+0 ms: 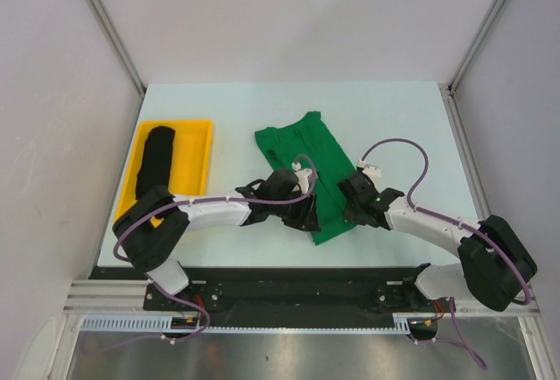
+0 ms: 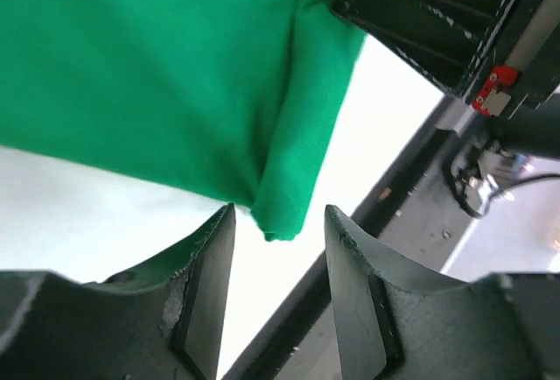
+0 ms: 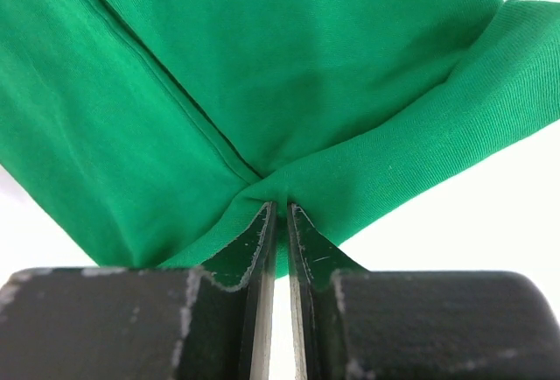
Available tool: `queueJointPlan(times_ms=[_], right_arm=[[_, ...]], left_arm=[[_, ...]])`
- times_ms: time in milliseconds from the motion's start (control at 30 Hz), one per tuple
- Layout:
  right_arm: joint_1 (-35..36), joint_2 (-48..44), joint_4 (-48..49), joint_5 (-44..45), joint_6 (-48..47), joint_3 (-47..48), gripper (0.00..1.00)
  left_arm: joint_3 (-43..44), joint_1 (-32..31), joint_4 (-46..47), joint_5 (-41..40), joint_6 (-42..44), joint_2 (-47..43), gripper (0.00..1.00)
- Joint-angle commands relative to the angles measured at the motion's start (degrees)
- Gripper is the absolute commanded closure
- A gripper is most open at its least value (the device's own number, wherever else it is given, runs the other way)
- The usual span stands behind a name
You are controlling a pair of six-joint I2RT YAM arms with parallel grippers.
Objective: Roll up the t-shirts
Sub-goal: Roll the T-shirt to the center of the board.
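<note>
The green t-shirt (image 1: 306,161) lies folded into a long strip across the middle of the table, its near end at the front. My right gripper (image 1: 353,198) is shut on a pinch of the green cloth (image 3: 289,117) at the strip's right edge. My left gripper (image 1: 308,216) is open over the strip's near left corner; the folded corner (image 2: 284,214) hangs just past its fingertips (image 2: 219,249), not held. The black t-shirt (image 1: 156,163) lies rolled in a long bundle in the yellow tray.
The yellow tray (image 1: 199,148) sits at the left of the table. The table's black front rail (image 1: 289,279) runs close in front of the near end of the shirt. Grey walls close in the table on both sides.
</note>
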Motion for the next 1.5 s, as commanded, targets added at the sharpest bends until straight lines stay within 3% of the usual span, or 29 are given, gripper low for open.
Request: queueJointPlan(times_ms=[0,233,633,1033,1467], right_arm=[[-0.7,1.0,1.7,-0.8,-1.0,0.1,0.86],[-2.4,2.0,3.0,-3.0,-1.1,0.1,0.86],[-7.8,1.0,4.0,-7.2,-2.3,0.1,0.85],[-22.5,1.4,5.9,-13.2,-8.9,0.1,0.84],[-29.4,6.2,12.5,-20.8,-12.5,0.2,0.82]], left_arm=[[5.2,-1.5,-4.8,-6.8,4.6,-2.7,0.51],[10.9,-4.9,-3.6,-7.8,4.6,4.8,0.59],[8.4,-5.4,2.4,-11.3,2.7,12.2,0.87],[7.3,-5.5,2.6,-11.3,2.7,12.7,0.91],[7.8,-6.1,1.9,-11.2,3.8,12.3,0.91]])
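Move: The near part of the T-shirt's roll, where my left hand will close, lies about 2 cm ahead, 4 cm right and 4 cm below it. My right fingertips are some 3 cm ahead and 9 cm right of the left hand, 4 cm lower. From my right hand, the roll's far right end lies about 4 cm ahead and 9 cm right, 1 cm lower; the flat shirt's middle is some 14 cm ahead and 10 cm left, 2 cm lower. I lift my open left hand a little, carry it about 4 cm right and slightly forward over the roll, then sink nearly 6 cm while closing, and hold the shut tips down on the roll. My right hand, fingers still shut, first eases forward at the cloth, then travels some 6 cm right and 5 forward along the roll towards its right end, dipping almost 2 cm at the finish. ##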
